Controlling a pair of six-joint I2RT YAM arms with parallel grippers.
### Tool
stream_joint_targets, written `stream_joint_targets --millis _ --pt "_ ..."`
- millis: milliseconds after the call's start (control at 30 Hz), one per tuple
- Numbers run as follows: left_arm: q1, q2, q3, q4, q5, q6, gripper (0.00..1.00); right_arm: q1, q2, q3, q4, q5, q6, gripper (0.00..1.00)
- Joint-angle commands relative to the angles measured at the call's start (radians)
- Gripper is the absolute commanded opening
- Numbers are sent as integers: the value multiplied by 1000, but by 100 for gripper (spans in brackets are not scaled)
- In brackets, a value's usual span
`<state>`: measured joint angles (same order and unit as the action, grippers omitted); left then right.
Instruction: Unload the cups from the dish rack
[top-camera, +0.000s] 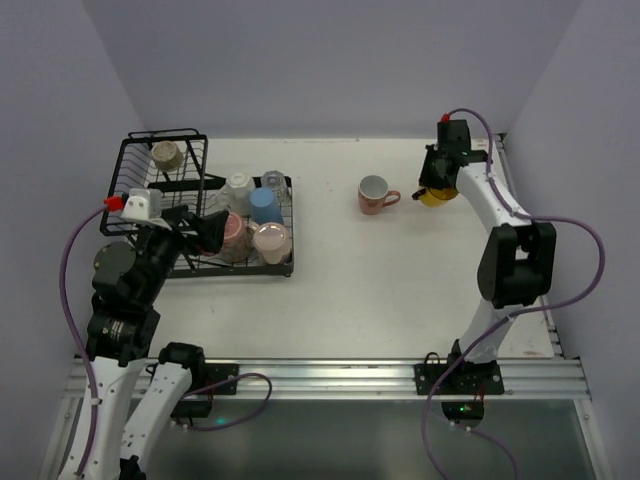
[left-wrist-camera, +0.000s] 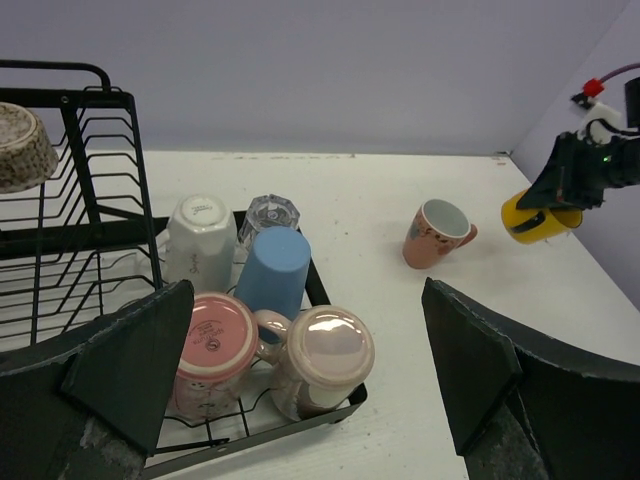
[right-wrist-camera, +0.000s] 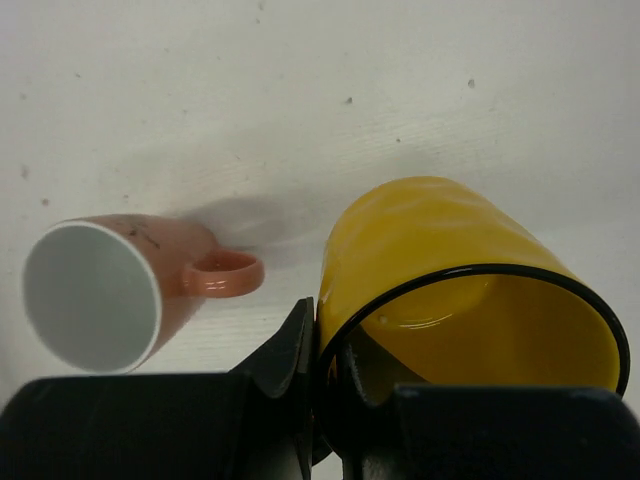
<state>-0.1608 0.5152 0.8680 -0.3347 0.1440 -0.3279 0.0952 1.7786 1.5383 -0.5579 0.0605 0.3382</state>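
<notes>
The black wire dish rack (top-camera: 285, 268) stands at the left. Its flat tray holds a white mug (left-wrist-camera: 200, 240), a clear glass (left-wrist-camera: 268, 213), a blue cup (left-wrist-camera: 275, 270), a pink mug (left-wrist-camera: 212, 350) and a pale pink mug (left-wrist-camera: 322, 358), all upside down. The taller basket holds a beige cup (top-camera: 166, 155). My left gripper (top-camera: 210, 232) is open and empty above the tray's near end. My right gripper (top-camera: 437, 185) is shut on the rim of a yellow cup (right-wrist-camera: 450, 270) at the far right, above the table. A salmon mug (top-camera: 374, 194) stands on the table beside it.
The white table (top-camera: 400, 290) is walled by grey panels on three sides. A metal rail (top-camera: 320, 375) runs along the near edge. The right arm's elbow (top-camera: 517, 262) hangs over the table's right side.
</notes>
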Motion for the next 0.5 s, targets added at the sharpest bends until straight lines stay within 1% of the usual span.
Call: stream_joint_targets --millis 0,133,367,467 --pt "-11 14 6 10 -37 24 100 8 42 105 -63 21 -74 0" --pt "-11 58 6 20 -50 21 100 14 139 128 -65 22 -77 0" --pt "-13 101 43 22 -73 20 100 46 237 177 -68 39 -88 0" --pt "-11 124 69 17 -113 15 100 58 265 215 -85 32 -85 6"
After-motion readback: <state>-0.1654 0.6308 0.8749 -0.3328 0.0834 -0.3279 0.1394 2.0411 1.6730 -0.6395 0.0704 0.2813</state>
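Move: The right gripper already holds the yellow cup by its rim. Its clear table spot lies about 16 cm below, some 2 cm ahead and 1 cm left; the floral pink cup stands about 12 cm left, 1 cm ahead and 12 cm below. From the open left gripper, the upturned pink cup is roughly 9 cm ahead, 5 cm left and 28 cm below; beside it the pale cup is 9 cm ahead, 5 cm right, and the blue cup 18 cm ahead, 4 cm right. Lower the yellow cup about 8 cm towards the table with the right gripper, fast at first, then easing while you bring it some 2 cm left and slightly forward towards the floral cup's handle; tip the fingers about 10 degrees further down and keep the rim pinched. Meanwhile ease the open left gripper forward and down, about 3 cm each way, towards the rack's cups, nose dipping slightly. ##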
